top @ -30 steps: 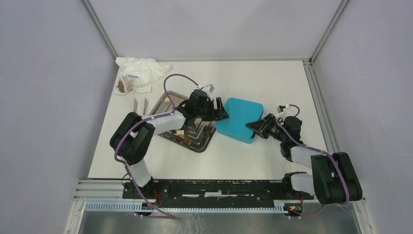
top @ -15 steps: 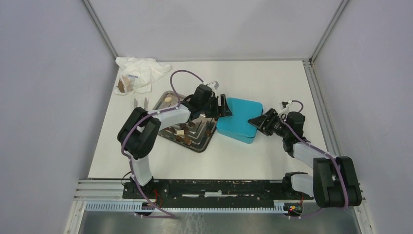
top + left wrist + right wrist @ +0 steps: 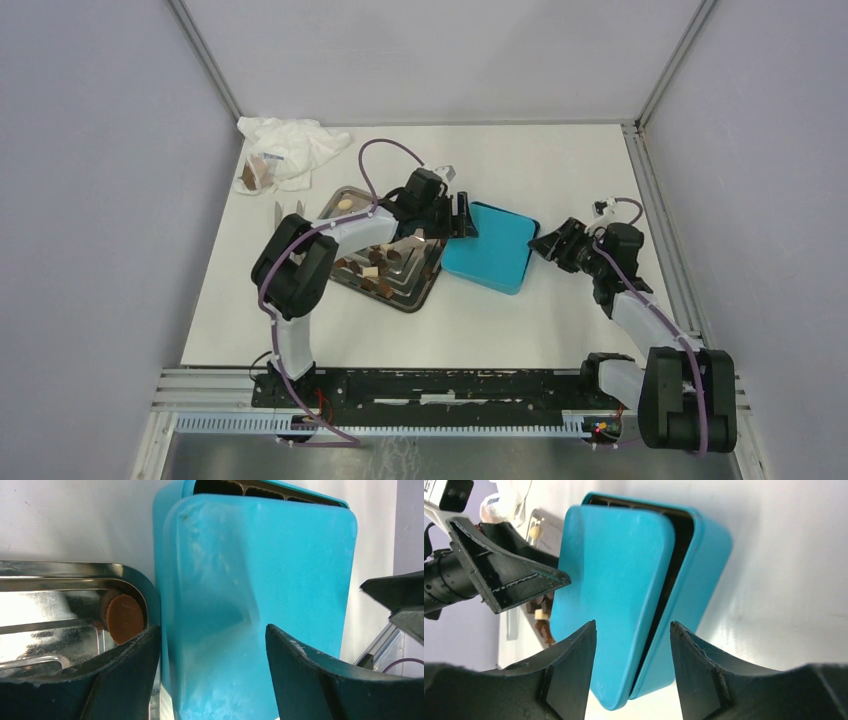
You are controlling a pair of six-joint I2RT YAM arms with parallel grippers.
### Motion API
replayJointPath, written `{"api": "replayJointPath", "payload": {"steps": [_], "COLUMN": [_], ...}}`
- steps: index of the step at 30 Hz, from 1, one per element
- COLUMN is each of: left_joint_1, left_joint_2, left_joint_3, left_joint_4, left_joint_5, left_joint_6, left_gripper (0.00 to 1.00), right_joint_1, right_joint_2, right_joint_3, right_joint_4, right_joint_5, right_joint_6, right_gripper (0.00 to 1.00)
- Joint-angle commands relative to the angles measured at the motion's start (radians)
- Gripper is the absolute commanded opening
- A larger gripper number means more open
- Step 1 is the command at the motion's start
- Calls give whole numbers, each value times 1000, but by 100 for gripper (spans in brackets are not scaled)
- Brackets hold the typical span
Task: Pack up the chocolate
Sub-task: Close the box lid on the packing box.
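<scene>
Small brown and cream chocolate (image 3: pixel 375 262) pieces lie on the steel tray (image 3: pixel 415 288); one round brown disc (image 3: pixel 124 618) sits in a tray (image 3: pixel 50 585) corner. Right of the tray is the teal box (image 3: pixel 490 255), with its lid (image 3: pixel 614 580) lying askew on the base (image 3: pixel 704 560). A dark slit and brown dividers (image 3: pixel 240 487) show. My left gripper (image 3: pixel 462 215) is open, its jaws over the lid's (image 3: pixel 260 570) tray-side edge. My right gripper (image 3: pixel 548 243) is open just off the box's right edge, holding nothing (image 3: pixel 633 625).
A white crumpled plastic bag (image 3: pixel 290 145) with a brown lump (image 3: pixel 255 175) lies at the back left. Two small pale sticks (image 3: pixel 288 213) rest left of the tray. Metal rails (image 3: pixel 640 150) border the table at the right and near edges.
My right gripper has opened, let go of the box's edge and drawn back to the right. The left gripper has shifted toward the back along the box's left side.
</scene>
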Motion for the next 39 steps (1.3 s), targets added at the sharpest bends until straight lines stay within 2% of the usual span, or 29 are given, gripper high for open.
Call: {"api": "replayJointPath", "payload": {"steps": [1, 4, 6, 7, 8, 10, 13, 16, 20, 25, 32, 39], "left_joint_1": [4, 3, 4, 3, 3, 4, 4, 4, 4, 5, 8, 12], "left_joint_2": [14, 23, 28, 31, 36, 50, 66, 72, 78, 79, 71, 53], "left_joint_3": [61, 72, 81, 86, 93, 113, 141, 151, 158, 161, 160, 160], "left_joint_4": [-28, -40, -49, -53, -58, -73, -93, -98, -91, -92, -100, -96], "left_joint_5": [12, 19, 20, 20, 19, 20, 20, 23, 46, 56, 51, 50], "left_joint_6": [60, 70, 73, 75, 75, 78, 83, 83, 76, 72, 75, 81], "left_gripper": [81, 81, 81, 81, 81, 81, 81, 81, 81, 81, 82, 83], "right_joint_1": [-55, -65, -60, -43, -7, 110, 306, 474, 698, 848, 889, 871], "right_joint_2": [-76, -88, -68, -48, -30, 10, 63, 102, 150, 253, 354, 297], "right_joint_3": [64, 86, 109, 127, 155, 279, 404, 457, 458, 471, 529, 453], "right_joint_4": [-48, -17, 34, 59, 22, -203, -522, -648, -651, -613, -578, -528], "right_joint_5": [46, -21, -186, -293, -339, -374, -321, -175, 51, 269, 475, 588], "right_joint_6": [-140, -266, -366, -424, -500, -824, -1240, -1430, -1479, -1458, -1397, -1385], "right_gripper": [61, 60, 57, 52, 49, 42, 29, 20, 19, 19, 21, 22]}}
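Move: The box lid's middle is about 9 cm to the left of my right hand, level with it forward and 4 cm below; the near-left corner is some 5 cm back and 18 cm left. The packing box under it sits about 1 cm farther out and 1 cm right of the lid's middle, 8 cm below my hand; the tray's middle is 30 cm left, 1 cm back. From my left hand the lid's middle is 5 cm right, 3 back. I lift my right hand about 7 cm and swing it left over the lid, some 17 cm from its start, half closing the fingers and rolling the wrist while it turns counter-clockwise roughly 80 degrees. I draw back past the near edge, sink beside the near-left corner, then push about 3.5 cm forward against the near rim. My left hand keeps its open fingers astride the lid's left edge, easing a centimetre forward and right. ##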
